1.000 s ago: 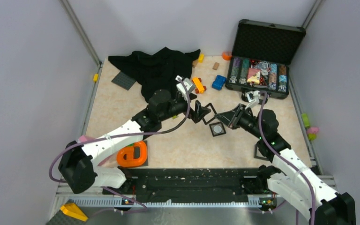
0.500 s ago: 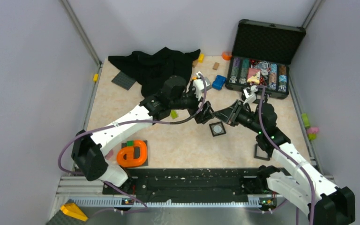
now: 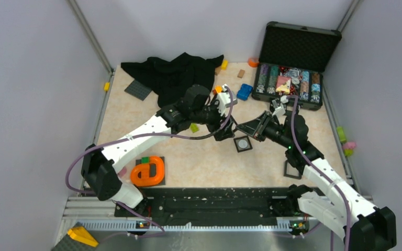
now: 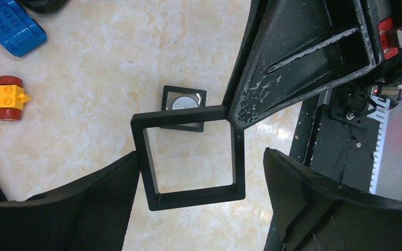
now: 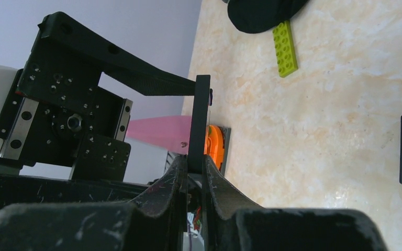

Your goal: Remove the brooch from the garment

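The brooch [image 3: 243,142], a small silvery disc, lies in a small black square frame [image 3: 242,144] on the table, apart from the black garment [image 3: 172,78] at the far left. It also shows in the left wrist view [image 4: 184,103]. My right gripper [image 3: 244,127] is shut on the corner of an empty black frame [image 4: 188,157] and holds it above the table, edge-on in the right wrist view [image 5: 199,125]. My left gripper [image 4: 201,157] is open, its jaws standing either side of that frame; one finger [image 5: 136,83] reaches its top edge.
An open case of poker chips [image 3: 293,68] stands at the far right. Another black frame [image 3: 292,170] lies near the right arm. An orange object [image 3: 147,171], a green brick [image 3: 194,127], a blue brick [image 4: 10,31] and a yellow toy car [image 4: 2,97] lie around.
My left arm's elbow has swung toward the far side while its gripper stayed at the held frame. The right gripper has shifted slightly and keeps its hold.
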Robot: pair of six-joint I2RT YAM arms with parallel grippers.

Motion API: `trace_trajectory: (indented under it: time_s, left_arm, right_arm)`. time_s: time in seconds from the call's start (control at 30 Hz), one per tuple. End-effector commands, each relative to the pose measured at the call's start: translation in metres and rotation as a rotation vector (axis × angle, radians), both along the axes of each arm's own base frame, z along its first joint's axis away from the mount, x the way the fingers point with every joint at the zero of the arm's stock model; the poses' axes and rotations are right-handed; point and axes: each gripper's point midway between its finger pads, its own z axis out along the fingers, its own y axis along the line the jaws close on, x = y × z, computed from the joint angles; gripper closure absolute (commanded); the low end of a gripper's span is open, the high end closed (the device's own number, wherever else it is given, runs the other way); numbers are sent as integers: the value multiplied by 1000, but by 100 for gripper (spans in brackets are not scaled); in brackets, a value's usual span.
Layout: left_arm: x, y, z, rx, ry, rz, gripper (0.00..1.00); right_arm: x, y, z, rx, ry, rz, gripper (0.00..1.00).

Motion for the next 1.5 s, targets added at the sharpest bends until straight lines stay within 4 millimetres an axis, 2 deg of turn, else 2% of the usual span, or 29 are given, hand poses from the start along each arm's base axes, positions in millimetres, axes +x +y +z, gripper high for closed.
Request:
trace_trajectory:
  time_s: [0.0, 0.23, 0.43, 0.53, 0.7, 0.77, 0.8, 0.9, 0.97, 1.07, 1.13, 1.23, 1.47]
  left_arm:
    - [3, -2, 12, -5, -28, -8, 13]
    - [6, -4, 9, 18, -20, -18, 19]
    - [8, -5, 4, 42, -5, -13, 19]
    - [9, -6, 4, 44, -5, -11, 24]
    - [12, -6, 3, 61, -1, -5, 37]
    - [12, -6, 3, 62, -4, -8, 39]
    - [12, -6, 4, 61, -7, -10, 40]
    - [14, -7, 3, 65, -15, -11, 40]
    - [19, -7, 0, 75, -26, -4, 41]
    - [25, -10, -10, 101, -35, 2, 42]
    - [30, -14, -17, 113, -35, -1, 42]
    - [36, -22, -31, 129, -27, -25, 43]
    - [50, -45, -58, 163, -12, -52, 44]
  right_arm:
    - [6, 1, 20, 41, -29, -13, 100]
    - [5, 2, 19, 49, -22, -6, 100]
    - [6, 1, 22, 55, -41, -16, 100]
    - [5, 0, 20, 51, -41, -15, 100]
    - [5, -1, 20, 46, -49, -22, 100]
    - [5, -2, 21, 41, -55, -27, 100]
    - [5, -3, 20, 37, -56, -29, 96]
    - [6, -7, 20, 8, -65, -51, 71]
    - [8, -16, 12, -58, -44, -96, 62]
    - [13, -39, 9, -170, -51, -209, 57]
    - [17, -63, 8, -232, -36, -329, 56]
    - [12, -87, 13, -274, -50, -437, 59]
    - [0, -115, 25, -315, -132, -533, 60]
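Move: The black frame, its edge pinched in the right fingers, already stands between the left hand's open fingers, its middle about 1 cm ahead of the left hand point. From the right hand its middle lies some 3 cm ahead and 3 cm left. The brooch, in another frame on the table, is roughly 22 cm below the left hand, 3 cm back and 8 cm right; the green brick, equally low, is 3 cm ahead and 13 cm left. Left grips the frame; right lets go, retreating some 9 cm rightward; left carries it 7 cm down, forward. ##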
